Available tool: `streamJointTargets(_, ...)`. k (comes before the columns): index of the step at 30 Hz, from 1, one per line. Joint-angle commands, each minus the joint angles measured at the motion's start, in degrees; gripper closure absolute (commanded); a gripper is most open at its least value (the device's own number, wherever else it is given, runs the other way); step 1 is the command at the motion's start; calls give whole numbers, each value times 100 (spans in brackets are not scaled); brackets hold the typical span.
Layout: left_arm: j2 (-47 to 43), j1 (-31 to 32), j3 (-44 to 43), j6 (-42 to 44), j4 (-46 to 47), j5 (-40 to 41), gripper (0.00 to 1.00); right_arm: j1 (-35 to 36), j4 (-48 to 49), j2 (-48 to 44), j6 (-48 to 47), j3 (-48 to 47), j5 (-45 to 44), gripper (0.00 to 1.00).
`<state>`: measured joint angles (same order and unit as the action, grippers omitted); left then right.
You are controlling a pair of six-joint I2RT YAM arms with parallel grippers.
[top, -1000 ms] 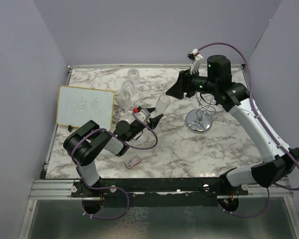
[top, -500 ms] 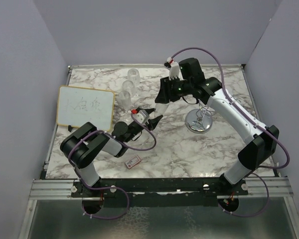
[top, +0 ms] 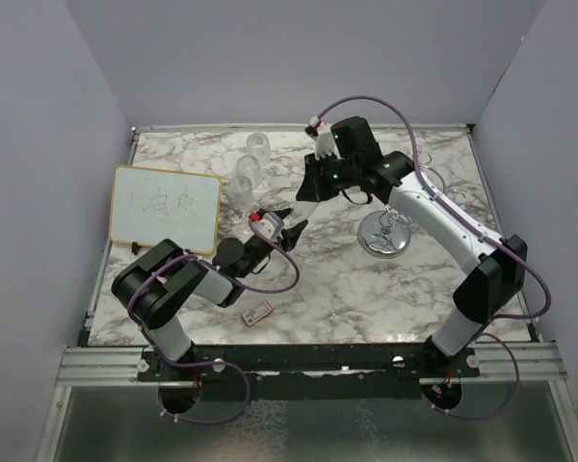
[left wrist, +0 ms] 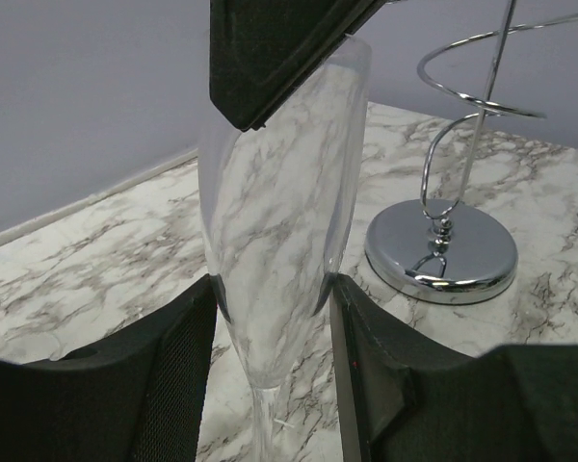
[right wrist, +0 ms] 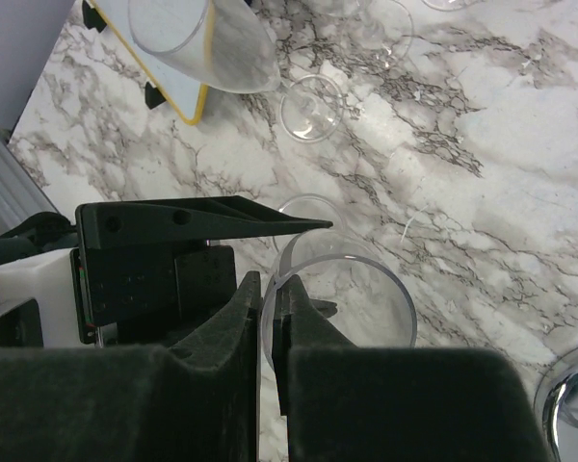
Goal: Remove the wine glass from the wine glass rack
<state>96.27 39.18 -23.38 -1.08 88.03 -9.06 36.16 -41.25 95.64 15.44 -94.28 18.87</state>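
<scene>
A clear wine glass stands upright left of the chrome wine glass rack, apart from it. My right gripper reaches down from above and is shut on the glass's rim; its jaws pinch the thin wall between them. My left gripper sits low beside the glass, and its two fingertips touch the bowl on both sides. The rack's disc base and wire loop show in the left wrist view, with no glass on it.
A framed whiteboard lies at the left. Other clear glasses stand behind the left gripper and show in the right wrist view. A small red-and-white card lies near the front edge. Purple walls close in the table.
My right arm swung left from above the rack to the glass and closed on its rim. My left gripper shifted slightly left and stays at the bowl.
</scene>
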Motion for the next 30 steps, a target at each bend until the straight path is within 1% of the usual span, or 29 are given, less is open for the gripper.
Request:
streamJointTargets(1,-345,16,162,-75,1238,671,63,87,286,271,-349,-298,-507,99)
streamJointTargets(6,-644,20,450,-75,927,1185,63,95,220,582,-602,-684,-849,99)
streamJointTargets(8,-846,22,578,-75,689,1169,63,100,189,712,-674,-848,-916,99)
streamJointTargets(12,-1492,20,651,-75,-401,1237,63,102,223,897,-780,-1059,-899,99)
streamJointTargets(14,-1659,23,651,-75,-691,1218,63,101,250,917,-729,-1133,-730,99)
streamJointTargets(18,-1446,30,563,-75,-410,931,63,100,174,828,-520,-1166,0,99)
streamJointTargets(20,-1363,28,537,-75,-251,746,63,101,238,622,-428,-949,326,99)
streamJointTargets(21,-1376,21,524,-75,-258,724,16,100,260,502,-399,-850,380,99)
streamJointTargets(22,-1403,20,473,-75,-367,706,3,101,291,385,-387,-746,374,99)
streamJointTargets(23,-1434,20,413,-1123,-528,671,1,100,312,279,-384,-649,350,99)
streamJointTargets(24,-1476,20,359,-1305,-722,600,1,101,342,167,-379,-554,315,99)
streamJointTargets(26,-1568,21,260,-1375,-1012,507,1,102,397,-5,-378,-358,290,99)
streamJointTargets(28,-1706,20,257,-1312,-1082,482,4,95,506,-130,-385,-150,278,99)
streamJointTargets(30,-1854,24,318,-1285,-1134,700,1,101,648,-180,-411,-17,110,99)
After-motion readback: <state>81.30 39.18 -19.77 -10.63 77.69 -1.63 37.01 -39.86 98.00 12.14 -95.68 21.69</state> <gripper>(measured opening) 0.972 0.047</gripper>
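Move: The wine glass is already in both hands: the left hand grips its bowl, with the glass's middle about 4 cm below that hand. The right hand pinches the rim, with the middle some 9 cm below and 2 cm ahead of it. From the right hand, the nearest standing glass is about 16 cm left and 6 cm ahead, and the rack base roughly 19 cm right, level with it, at table height. Both hands first carry the wine glass to the left together, about 4 to 5 cm, the right hand also easing a little forward and then back while its fingers stay shut on the rim. The left hand then opens wide, lets go of the bowl and backs off some 2 cm right and 2 cm up, its spread fingers still around the glass, as the right hand drifts back right nearly 3 cm. ##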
